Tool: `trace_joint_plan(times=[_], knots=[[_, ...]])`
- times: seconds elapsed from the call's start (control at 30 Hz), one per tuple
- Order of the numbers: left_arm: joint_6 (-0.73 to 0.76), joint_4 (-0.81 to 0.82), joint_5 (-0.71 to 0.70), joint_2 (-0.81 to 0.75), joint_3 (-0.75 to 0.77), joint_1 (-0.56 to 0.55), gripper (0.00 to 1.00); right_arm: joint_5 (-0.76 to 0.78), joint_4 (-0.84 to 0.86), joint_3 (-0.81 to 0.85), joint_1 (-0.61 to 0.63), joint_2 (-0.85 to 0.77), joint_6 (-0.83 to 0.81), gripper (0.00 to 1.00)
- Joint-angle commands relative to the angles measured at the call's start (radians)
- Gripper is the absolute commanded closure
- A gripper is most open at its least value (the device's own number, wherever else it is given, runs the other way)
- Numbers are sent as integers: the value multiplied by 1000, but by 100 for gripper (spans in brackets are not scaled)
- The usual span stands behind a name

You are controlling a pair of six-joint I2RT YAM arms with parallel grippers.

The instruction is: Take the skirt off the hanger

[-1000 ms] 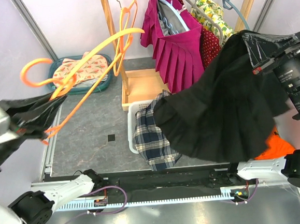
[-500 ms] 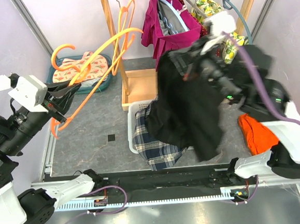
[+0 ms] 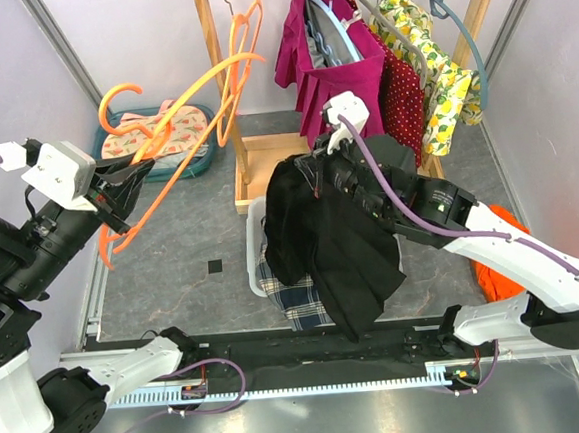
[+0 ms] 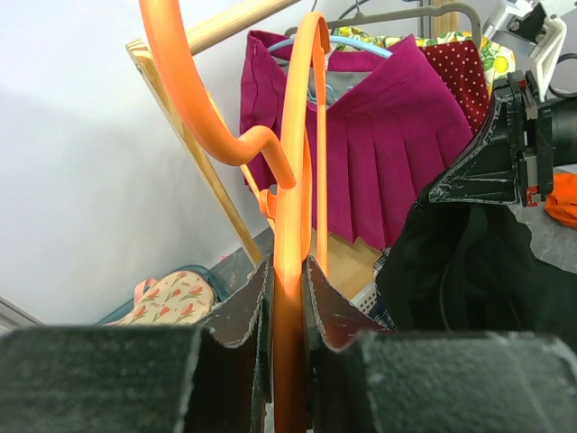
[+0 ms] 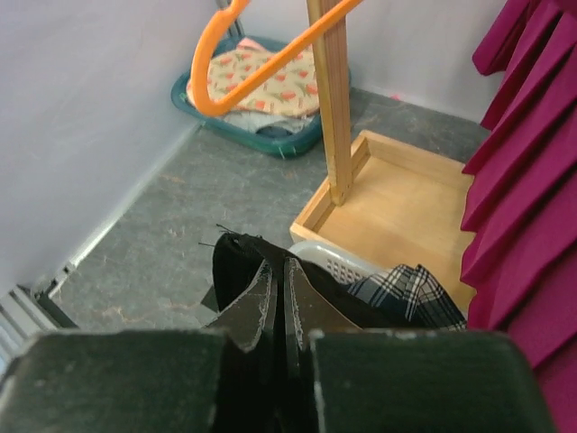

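The black skirt (image 3: 331, 238) hangs free of the hanger, bunched in my right gripper (image 3: 311, 175), which is shut on its top edge (image 5: 234, 262) above the white basket (image 3: 253, 219). The right wrist view shows the jaws of that gripper (image 5: 277, 266) pressed together on black fabric. My left gripper (image 3: 117, 195) is shut on the bare orange hanger (image 3: 199, 83) at the left, holding it tilted up toward the rack. Seen from the left wrist, the hanger's bar (image 4: 293, 180) runs up between the left gripper's (image 4: 288, 266) jaws, with the skirt (image 4: 469, 271) off to the right.
A plaid garment (image 3: 290, 287) lies in the basket. The wooden rack (image 3: 265, 163) holds a magenta skirt (image 3: 334, 83), dotted and floral garments and another orange hanger (image 3: 241, 40). A teal tub (image 3: 153, 137) sits back left. An orange cloth (image 3: 499, 260) lies right.
My right arm swung from the far right to the centre with the black skirt, bringing it down over the basket. My left arm shifted the hanger sideways and slightly down, then held still.
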Motion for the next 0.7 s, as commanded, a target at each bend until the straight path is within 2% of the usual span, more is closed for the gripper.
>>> trace_joint_plan(times=[0.0, 0.13, 0.2, 0.3, 0.4, 0.67], knots=[[-34, 57, 22, 7, 3, 10, 98, 85, 161, 34, -6, -7, 8, 100], [-26, 56, 22, 0, 2, 14, 98, 122, 214, 58, -23, 52, 23, 100], [-20, 56, 17, -4, -3, 14, 98, 118, 214, 43, -43, 71, 81, 100], [-17, 57, 12, -9, -17, 14, 98, 60, 229, -29, -97, 89, 175, 100], [-22, 57, 17, -6, -26, 14, 98, -63, 309, -63, -176, 111, 272, 100], [-20, 57, 17, -12, -35, 14, 98, -142, 350, 216, -244, 302, 215, 100]])
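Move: The right gripper already holds the black skirt by one edge, high over the grey basket, whose middle lies about 5 cm ahead, 4 cm to the right and some 45 cm below. The plaid skirt lies in it, almost straight below the hand. The magenta skirt hangs roughly 22 cm ahead and 6 cm to the right, at hand height. From the left gripper the basket is about 14 cm ahead, 24 cm to the right and 60 cm below. Keep the right fingers shut on the black skirt and carry its pinched edge forward about 12 cm above the basket towards the hanging magenta skirt, slowly at first, then faster. Let the hand rise a couple of centimetres, then dip about 5 cm. Meanwhile roll the wrist some 15 degrees, left side up, swinging the fingers about 10 degrees clockwise. ##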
